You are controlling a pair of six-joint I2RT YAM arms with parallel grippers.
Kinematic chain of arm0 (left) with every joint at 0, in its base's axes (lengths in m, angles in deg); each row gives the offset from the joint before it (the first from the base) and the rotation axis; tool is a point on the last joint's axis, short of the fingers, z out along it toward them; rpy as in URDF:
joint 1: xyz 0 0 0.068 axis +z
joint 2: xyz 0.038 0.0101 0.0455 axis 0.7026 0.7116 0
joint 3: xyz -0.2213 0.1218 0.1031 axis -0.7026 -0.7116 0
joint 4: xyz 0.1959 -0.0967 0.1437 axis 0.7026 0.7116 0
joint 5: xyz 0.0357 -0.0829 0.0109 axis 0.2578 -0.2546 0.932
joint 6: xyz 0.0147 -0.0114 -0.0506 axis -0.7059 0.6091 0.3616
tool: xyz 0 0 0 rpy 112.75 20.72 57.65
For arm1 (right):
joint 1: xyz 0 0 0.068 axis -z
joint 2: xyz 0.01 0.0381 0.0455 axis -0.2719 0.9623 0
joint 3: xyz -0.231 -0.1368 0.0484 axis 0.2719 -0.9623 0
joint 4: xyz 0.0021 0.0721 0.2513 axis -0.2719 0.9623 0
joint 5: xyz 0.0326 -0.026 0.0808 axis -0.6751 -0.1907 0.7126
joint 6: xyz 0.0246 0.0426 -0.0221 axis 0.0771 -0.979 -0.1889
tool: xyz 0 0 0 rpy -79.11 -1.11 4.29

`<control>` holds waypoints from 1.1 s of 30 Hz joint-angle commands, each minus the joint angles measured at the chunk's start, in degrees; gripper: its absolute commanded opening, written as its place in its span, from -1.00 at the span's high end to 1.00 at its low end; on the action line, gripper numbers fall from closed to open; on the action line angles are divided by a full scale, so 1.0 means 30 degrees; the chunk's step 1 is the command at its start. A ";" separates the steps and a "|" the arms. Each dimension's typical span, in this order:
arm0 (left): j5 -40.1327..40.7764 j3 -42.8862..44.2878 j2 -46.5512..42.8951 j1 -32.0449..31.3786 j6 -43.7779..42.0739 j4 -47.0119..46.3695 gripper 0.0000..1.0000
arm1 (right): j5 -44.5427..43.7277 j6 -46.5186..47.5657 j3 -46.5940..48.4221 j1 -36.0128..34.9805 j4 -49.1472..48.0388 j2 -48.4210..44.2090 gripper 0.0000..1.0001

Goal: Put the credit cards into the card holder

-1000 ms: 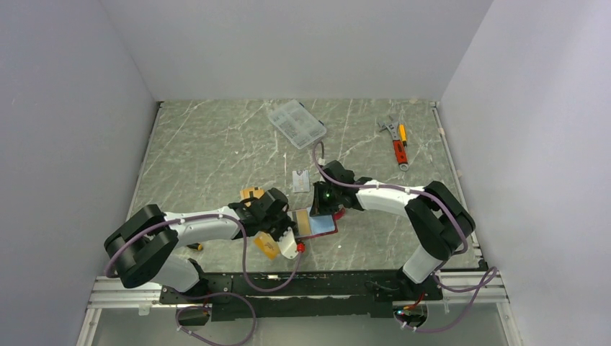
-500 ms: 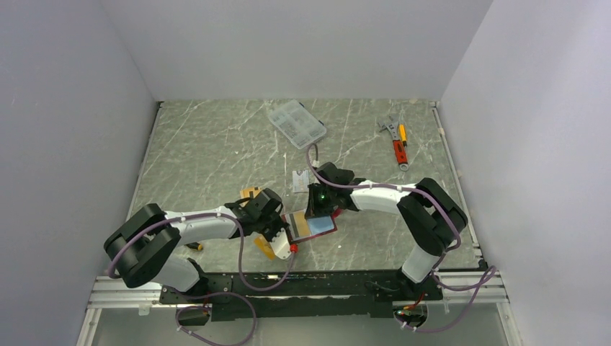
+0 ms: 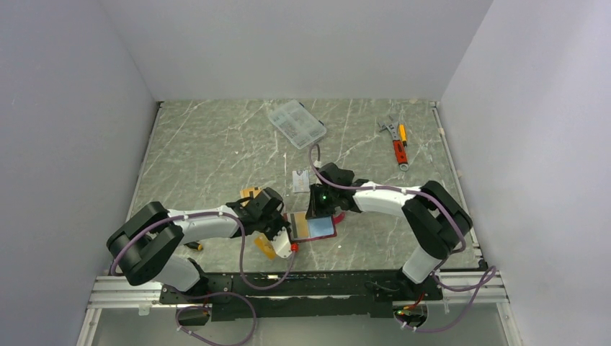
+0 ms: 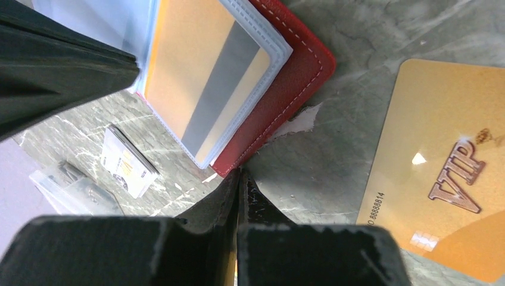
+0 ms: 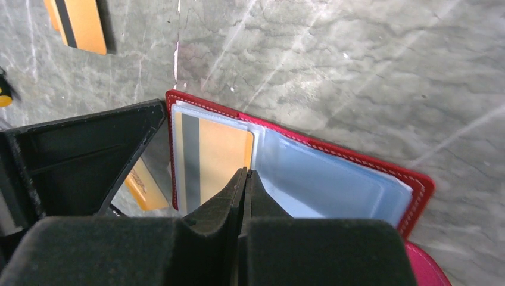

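Note:
The red card holder (image 3: 315, 228) lies open on the table, light blue sleeves up. An orange-gold credit card with a grey stripe (image 4: 205, 83) sits inside its clear left sleeve (image 5: 209, 161). My right gripper (image 5: 245, 172) is shut, its tips down on the sleeves at that card's edge. My left gripper (image 4: 239, 175) is shut too, with its tips at the holder's red corner. A gold VIP card (image 4: 443, 173) lies flat on the table beside it. Further off, an orange card with a black stripe (image 5: 77, 21) and a pale silver card (image 4: 127, 162) also rest on the table.
A clear compartment box (image 3: 296, 123) lies at the back centre. A wrench and orange-handled tools (image 3: 396, 143) are at the back right. A small yellow-and-black tool (image 3: 193, 246) lies by the left arm. Grey walls close in three sides.
Both grippers and the open holder have shifted a little to the left over the last second. Almost nothing moved in the last half second.

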 commanded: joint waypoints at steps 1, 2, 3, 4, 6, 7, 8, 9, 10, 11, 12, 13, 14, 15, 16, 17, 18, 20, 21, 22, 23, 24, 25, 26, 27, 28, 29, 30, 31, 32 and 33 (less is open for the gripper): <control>-0.0693 0.0932 -0.0226 0.0004 0.0559 0.0860 0.85 | -0.0074 -0.0054 -0.0697 0.0421 0.0245 -0.1882 1.00; -0.0770 0.1273 -0.0330 0.0006 0.0917 0.1198 0.85 | -0.0038 -0.0102 -0.0805 0.0401 0.0185 -0.1931 1.00; -0.0798 0.1631 -0.0346 0.0006 0.1262 0.1611 0.84 | -0.0044 -0.0138 -0.0884 0.0380 0.0155 -0.1886 1.00; -0.0831 0.2005 -0.0374 -0.0008 0.1598 0.1970 0.84 | -0.0030 -0.0150 -0.0913 0.0374 0.0141 -0.1770 1.00; -0.0821 0.2304 -0.0401 0.0005 0.1681 0.2283 0.84 | 0.0081 -0.0229 -0.0957 0.0354 -0.0037 -0.1520 1.00; -0.0840 0.2144 -0.0432 -0.0008 0.1500 0.2197 0.84 | 0.0084 -0.0238 -0.0991 0.0293 -0.0114 -0.1391 1.00; -0.0788 0.1977 -0.0417 0.0001 0.1276 0.1995 0.84 | -0.0008 -0.0239 -0.0966 0.0194 -0.0102 -0.1236 1.00; -0.0819 0.1839 -0.0306 -0.0042 0.1098 0.1838 0.84 | 0.0003 -0.0239 -0.0919 0.0079 -0.0104 -0.1052 1.00; -0.0833 0.1742 -0.0197 -0.0047 0.0936 0.1724 0.85 | 0.0034 -0.0239 -0.0858 -0.0078 -0.0115 -0.0860 1.00; -0.0835 0.1653 -0.0066 -0.0103 0.0806 0.1526 0.85 | 0.0009 -0.0254 -0.0785 -0.0240 -0.0084 -0.0719 1.00; -0.0876 0.1601 0.0116 -0.0168 0.0702 0.1388 0.85 | 0.0028 -0.0285 -0.0733 -0.0418 -0.0083 -0.0614 1.00; -0.0859 0.1569 0.0208 -0.0195 0.0601 0.1279 0.85 | 0.0063 -0.0355 -0.0707 -0.0536 -0.0135 -0.0586 1.00; -0.0864 0.1609 0.0322 -0.0209 0.0578 0.1203 0.85 | 0.0097 -0.0422 -0.0667 -0.0671 -0.0181 -0.0601 1.00; -0.0850 0.1684 0.0413 -0.0207 0.0582 0.1238 0.85 | 0.0126 -0.0467 -0.0625 -0.0750 -0.0202 -0.0632 1.00; -0.0852 0.1799 0.0461 -0.0211 0.0583 0.1315 0.85 | 0.0057 -0.0451 -0.0525 -0.0798 -0.0069 -0.0704 1.00; -0.0794 0.1949 0.0492 -0.0200 0.0706 0.1365 0.85 | 0.0019 -0.0402 -0.0446 -0.0795 0.0087 -0.0813 1.00; -0.0698 0.2140 0.0515 -0.0162 0.0844 0.1423 0.85 | 0.0036 -0.0347 -0.0393 -0.0788 0.0271 -0.0966 1.00; -0.0646 0.2698 0.0478 0.0028 0.1213 0.1869 0.84 | -0.0070 -0.0088 -0.0198 -0.0520 0.1023 -0.1402 1.00; -0.0632 0.3076 0.0451 0.0185 0.1533 0.2362 0.83 | -0.0096 0.0120 -0.0083 -0.0208 0.1381 -0.1710 1.00; -0.0649 0.3540 0.0444 0.0410 0.2104 0.2858 0.82 | -0.0132 0.0337 -0.0014 0.0124 0.1777 -0.2089 1.00; -0.0728 0.4196 0.0483 0.0760 0.2630 0.3561 0.81 | -0.0246 0.0635 0.0068 0.0605 0.2200 -0.2576 1.00; -0.0851 0.4834 0.0514 0.1155 0.3267 0.4268 0.81 | -0.0290 0.0925 0.0170 0.1145 0.2601 -0.3021 1.00; -0.0892 0.5463 0.0598 0.1523 0.3958 0.4994 0.80 | -0.0244 0.1199 0.0281 0.1777 0.2977 -0.3461 1.00; -0.0872 0.6157 0.0715 0.1895 0.4637 0.5886 0.79 | -0.0238 0.1512 0.0486 0.2357 0.3313 -0.3842 1.00; -0.0902 0.6973 0.0894 0.2253 0.5587 0.6694 0.78 | -0.0326 0.1796 0.0742 0.2891 0.3597 -0.4168 0.93; -0.1020 0.7726 0.1074 0.2660 0.6712 0.7538 0.78 | -0.0435 0.2022 0.1027 0.3372 0.3753 -0.4344 0.81; -0.1206 0.8469 0.1298 0.3048 0.7930 0.8332 0.77 | -0.0438 0.2219 0.1326 0.3813 0.3817 -0.4363 0.71; -0.1402 0.9254 0.1579 0.3390 0.9408 0.8907 0.77 | -0.0362 0.2361 0.1656 0.4212 0.3748 -0.4252 0.61; -0.1558 1.0044 0.1888 0.3751 1.0804 0.9415 0.77 | -0.0275 0.2419 0.2005 0.4555 0.3585 -0.4040 0.52; -0.1764 1.1001 0.2326 0.4049 1.2334 0.9823 0.76 | -0.0072 0.2426 0.2338 0.4825 0.3356 -0.3695 0.45; -0.1907 1.1526 0.2787 0.4324 1.3675 1.0159 0.75 | 0.0113 0.2412 0.2684 0.5082 0.3101 -0.3271 0.41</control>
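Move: The gold card already in the holder's left pocket has its middle about 3 cm back and 3 cm left of the right hand, just below it. The black cards lie some 13 cm ahead and 12 cm right of that hand; the silver card is about 12 cm ahead and 2 cm left. For the left hand, the silver card is roughly 12 cm ahead and 6 cm right, the gold stack 6 cm ahead and 11 cm left, and the loose VIP card 9 cm back and 5 cm left. The pocketed gold card gets a last short stroke: the shut right fingers lift slightly, then go back about 2 cm along its inner edge. They then leave the holder, rising forward and right towards the black cards and opening partway. The left fingers, still nearly shut, hover by the holder's far left corner, then rise about 7 cm and go as far forward, the wrist turning some 30 degrees counter-clockwise. ##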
